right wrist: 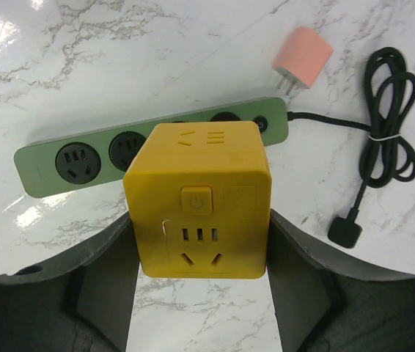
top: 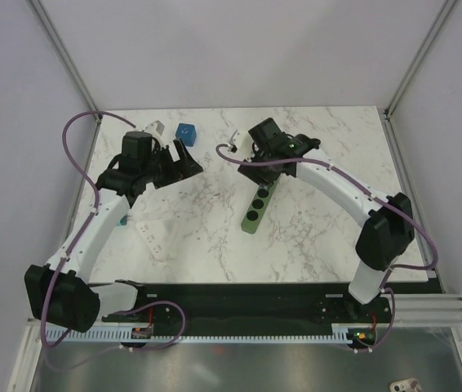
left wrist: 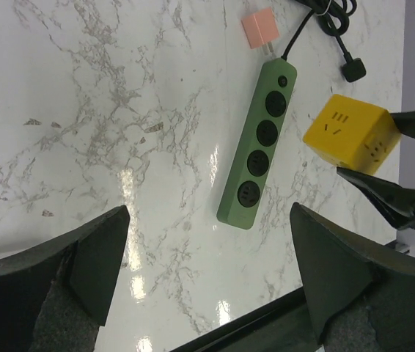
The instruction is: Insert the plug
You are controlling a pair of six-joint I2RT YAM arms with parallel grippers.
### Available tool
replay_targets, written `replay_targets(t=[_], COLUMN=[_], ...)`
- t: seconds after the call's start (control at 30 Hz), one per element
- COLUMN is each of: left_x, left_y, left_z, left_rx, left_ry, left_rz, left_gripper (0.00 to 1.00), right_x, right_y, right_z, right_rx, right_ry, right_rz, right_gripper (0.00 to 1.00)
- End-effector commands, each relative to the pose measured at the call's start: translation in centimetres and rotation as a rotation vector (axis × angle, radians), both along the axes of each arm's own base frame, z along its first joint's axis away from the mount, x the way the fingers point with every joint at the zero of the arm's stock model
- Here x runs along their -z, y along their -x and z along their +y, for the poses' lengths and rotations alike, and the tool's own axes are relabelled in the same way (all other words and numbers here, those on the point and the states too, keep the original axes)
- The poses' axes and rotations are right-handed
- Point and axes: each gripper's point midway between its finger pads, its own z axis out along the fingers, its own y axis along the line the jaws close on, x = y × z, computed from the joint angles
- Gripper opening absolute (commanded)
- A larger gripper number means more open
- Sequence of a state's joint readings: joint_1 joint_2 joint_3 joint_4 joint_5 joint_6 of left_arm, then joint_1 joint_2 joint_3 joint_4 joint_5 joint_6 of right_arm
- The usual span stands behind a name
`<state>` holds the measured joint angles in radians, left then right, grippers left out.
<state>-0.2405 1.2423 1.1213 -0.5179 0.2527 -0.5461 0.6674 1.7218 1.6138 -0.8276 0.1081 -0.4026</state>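
The plug is a yellow cube adapter [right wrist: 199, 198] with a power button and sockets on its faces. My right gripper [right wrist: 202, 249] is shut on it, a dark finger pressed against each side. It hangs well above the green power strip [right wrist: 83, 158], which lies flat with several round sockets showing; the cube hides the strip's middle. The left wrist view shows the cube [left wrist: 350, 136] to the right of the strip [left wrist: 260, 143], clear of it. My left gripper [left wrist: 207, 242] is open and empty over bare marble, near the strip's end. In the top view the right gripper [top: 255, 159] hides the cube.
A pink charger [right wrist: 304, 57] and a coiled black cable [right wrist: 387, 117] lie beyond the strip's switch end. A blue cube [top: 185, 131] sits at the back left of the table. A black rail [top: 239, 294] runs along the near edge.
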Motion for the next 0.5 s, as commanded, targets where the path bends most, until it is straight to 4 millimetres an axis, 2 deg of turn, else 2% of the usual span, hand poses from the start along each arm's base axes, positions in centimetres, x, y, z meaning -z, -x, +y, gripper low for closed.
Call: replay_targets(t=[0.0, 0.03, 0.13, 0.2, 0.27, 0.3, 0.47], left_x=[0.3, 0.2, 0.7, 0.5, 0.5, 0.4, 0.3], left_y=[-0.5, -0.5, 0.0, 0.6, 0.9, 0.9, 1.0], left_z=[0.2, 0.0, -0.6, -1.9, -2.4, -2.5, -2.5], left_rx=[0.023, 0.031, 0.061, 0.128, 0.156, 0.159, 0.161], left_ry=[-0.074, -0.073, -0.059, -0.045, -0.05, -0.05, -0.052], left_rz=[-0.065, -0.068, -0.053, -0.058, -0.062, -0.066, -0.069], left_gripper=[0.97, 0.97, 0.97, 0.97, 0.97, 0.97, 0.97], right_x=[0.4, 0.3, 3.3, 4.8, 5.4, 6.3, 6.7], right_y=[-1.5, -1.8, -2.3, -3.0, -3.3, -3.8, -5.0], right_z=[0.8, 0.9, 0.3, -0.3, -0.6, -1.4, -1.9], right_rx=[-0.099, -0.107, -0.177, -0.172, -0.171, -0.163, -0.18], right_ry=[-0.041, -0.033, 0.071, 0.098, 0.084, 0.085, 0.06], right_rz=[0.077, 0.09, 0.125, 0.143, 0.179, 0.21, 0.235], right_gripper=[0.0, 0.0, 0.0, 0.0, 0.0, 0.0, 0.0])
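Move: The yellow cube is already gripped in the right hand. It is bound for the power strip's far socket, nearest the cable, about 5 cm ahead, 3 cm to the right and some 15 cm below that hand. The pink plug lies roughly 7 cm beyond that socket and 2 cm to its left; the coiled cable is 12 cm beyond the socket and 9 cm to its right. From the empty left hand the socket is about 26 cm right, 4 cm ahead and 19 cm down. The yellow cube, still held between the right fingers, is brought down towards the strip's far socket, sinking about 8 cm while going some 4 cm forward and a little right. The right wrist tips some 15 degrees so the fingers point more steeply down. The left hand, open and empty, drifts about 3 cm right, back and down. ##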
